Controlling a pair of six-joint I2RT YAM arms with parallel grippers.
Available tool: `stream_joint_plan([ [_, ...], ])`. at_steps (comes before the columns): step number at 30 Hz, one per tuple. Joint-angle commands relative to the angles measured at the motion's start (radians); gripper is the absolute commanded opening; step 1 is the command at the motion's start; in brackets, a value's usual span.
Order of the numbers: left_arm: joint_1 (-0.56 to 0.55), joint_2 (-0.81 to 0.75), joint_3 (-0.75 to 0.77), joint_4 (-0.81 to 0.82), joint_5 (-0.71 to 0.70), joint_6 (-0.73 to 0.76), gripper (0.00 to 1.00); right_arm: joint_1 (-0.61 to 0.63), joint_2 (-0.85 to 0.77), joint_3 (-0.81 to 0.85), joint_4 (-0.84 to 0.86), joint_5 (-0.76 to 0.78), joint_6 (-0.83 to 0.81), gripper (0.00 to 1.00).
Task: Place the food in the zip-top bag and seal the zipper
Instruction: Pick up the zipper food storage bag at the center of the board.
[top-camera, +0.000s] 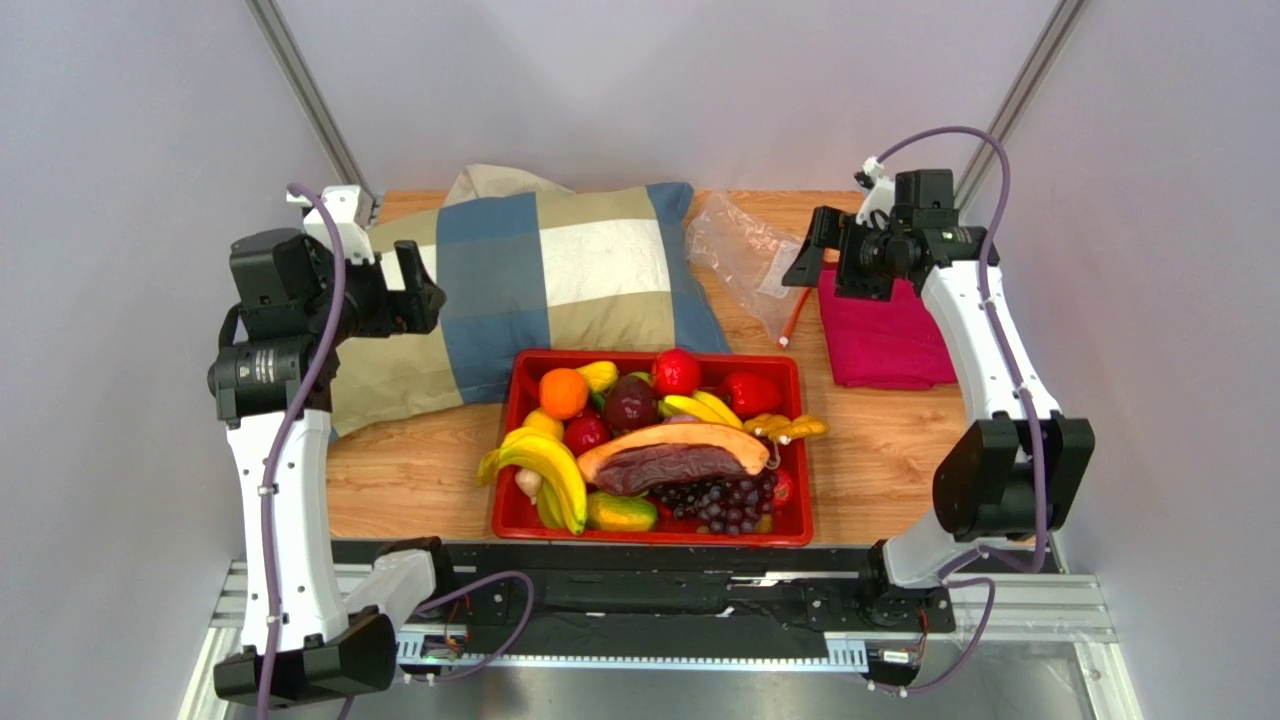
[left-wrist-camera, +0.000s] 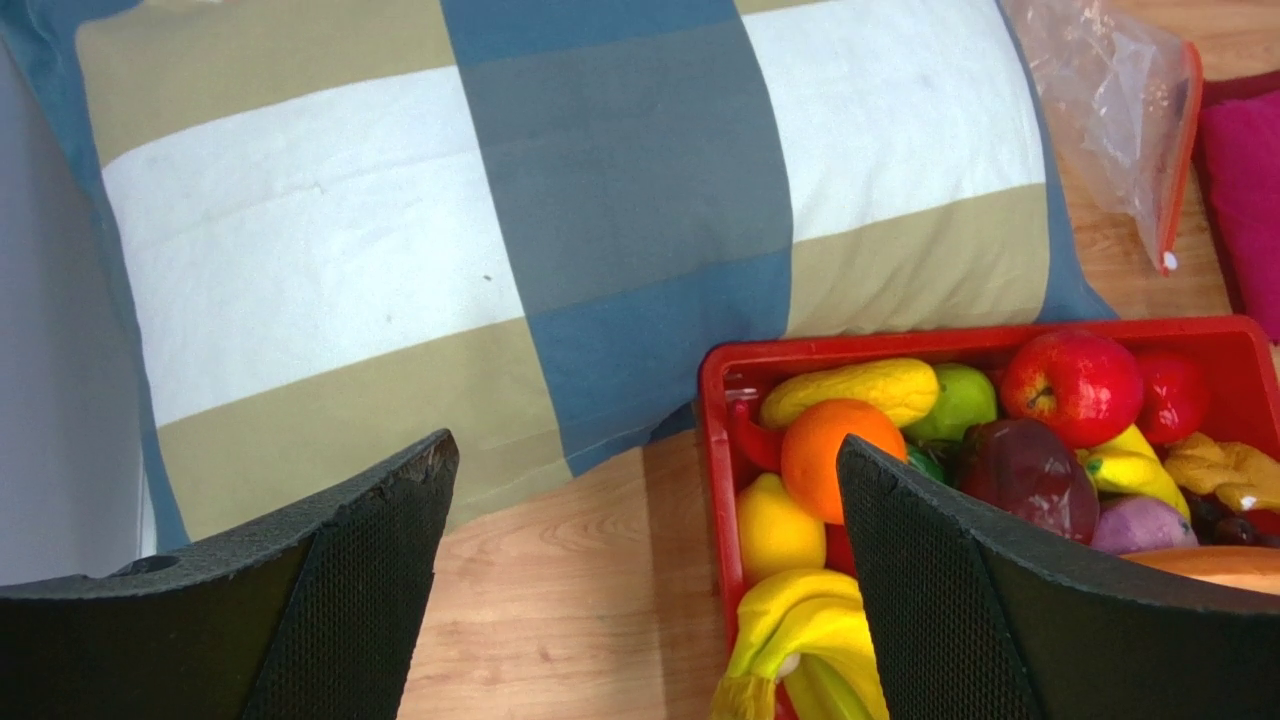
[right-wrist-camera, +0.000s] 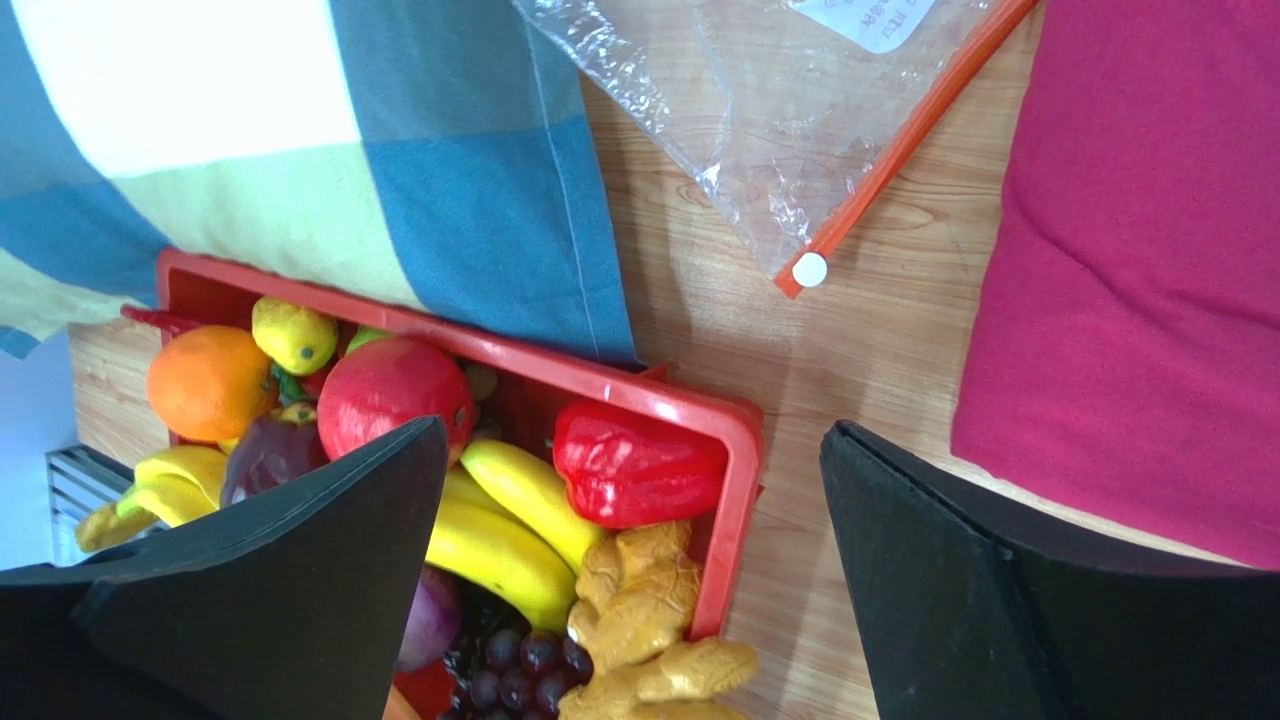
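The food lies heaped in a red tray (top-camera: 649, 536) at the table's middle. On top is a long orange-rimmed slice with maroon flesh (top-camera: 676, 455). A pink-purple onion ball (left-wrist-camera: 1138, 525) shows among bananas, an orange and grapes. The clear zip-top bag (top-camera: 739, 248) lies flat and crinkled behind the tray, and its red-orange zipper (right-wrist-camera: 902, 150) runs along the edge nearest the cloth. My left gripper (left-wrist-camera: 646, 447) hangs open over the tray's left rim and bare wood. Over the tray's far right corner my right gripper (right-wrist-camera: 634, 432) is open too. Neither holds anything.
A checked blue, tan and white pillow (top-camera: 526, 285) fills the back left, touching the tray's far rim. A folded magenta cloth (top-camera: 887, 338) lies at the back right beside the bag. Grey walls close in on both sides.
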Motion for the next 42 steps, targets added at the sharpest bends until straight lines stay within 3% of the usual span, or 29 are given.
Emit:
stream_joint_plan([
  [1, 0.002, -0.057, -0.035, 0.122, 0.010, -0.028, 0.99, 0.003, 0.075, -0.003, 0.092, 0.003, 0.093, 1.00],
  [13, 0.002, 0.015, 0.013, 0.090, 0.037, -0.014, 0.99, -0.005, 0.287, 0.017, 0.238, 0.032, 0.191, 0.98],
  [28, 0.002, 0.037, -0.030, 0.162, 0.100, -0.045, 0.99, -0.051, 0.500, 0.029, 0.386, -0.011, 0.315, 0.81],
  [37, 0.002, 0.054, -0.047, 0.190, 0.117, -0.054, 0.99, -0.048, 0.603, 0.100, 0.406, -0.019, 0.338, 0.57],
  [40, 0.002, 0.057, -0.045, 0.194, 0.126, -0.056, 0.99, -0.048, 0.596, 0.117, 0.414, -0.048, 0.349, 0.38],
  [41, 0.002, 0.058, -0.045, 0.196, 0.131, -0.053, 0.99, -0.048, 0.591, 0.118, 0.417, -0.058, 0.351, 0.24],
  [42, 0.002, 0.060, -0.045, 0.199, 0.135, -0.053, 0.99, -0.048, 0.583, 0.132, 0.416, -0.066, 0.354, 0.17],
])
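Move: The bag's orange zipper, where the right hand's fingers should close, is about 11 cm ahead of that hand, 1 cm to its right and 20 cm below. The magenta cloth is about 8 cm ahead and 15 cm to the right; the red tray is some 12 cm back and 19 cm to the left, both about 19 cm below. From the left hand, the zipper is roughly 20 cm ahead, 48 cm to the right and 30 cm below. Drop the right gripper about 19 cm while reaching some 11 cm forward to the lower part of the bag's orange zipper, tipping the fingers more steeply down and turning the wrist about 15 degrees clockwise. On nearing the table, draw the wide-open fingers most of the way shut, one on each side of the zipper. Ease the left gripper about 3 cm forward, still open. ##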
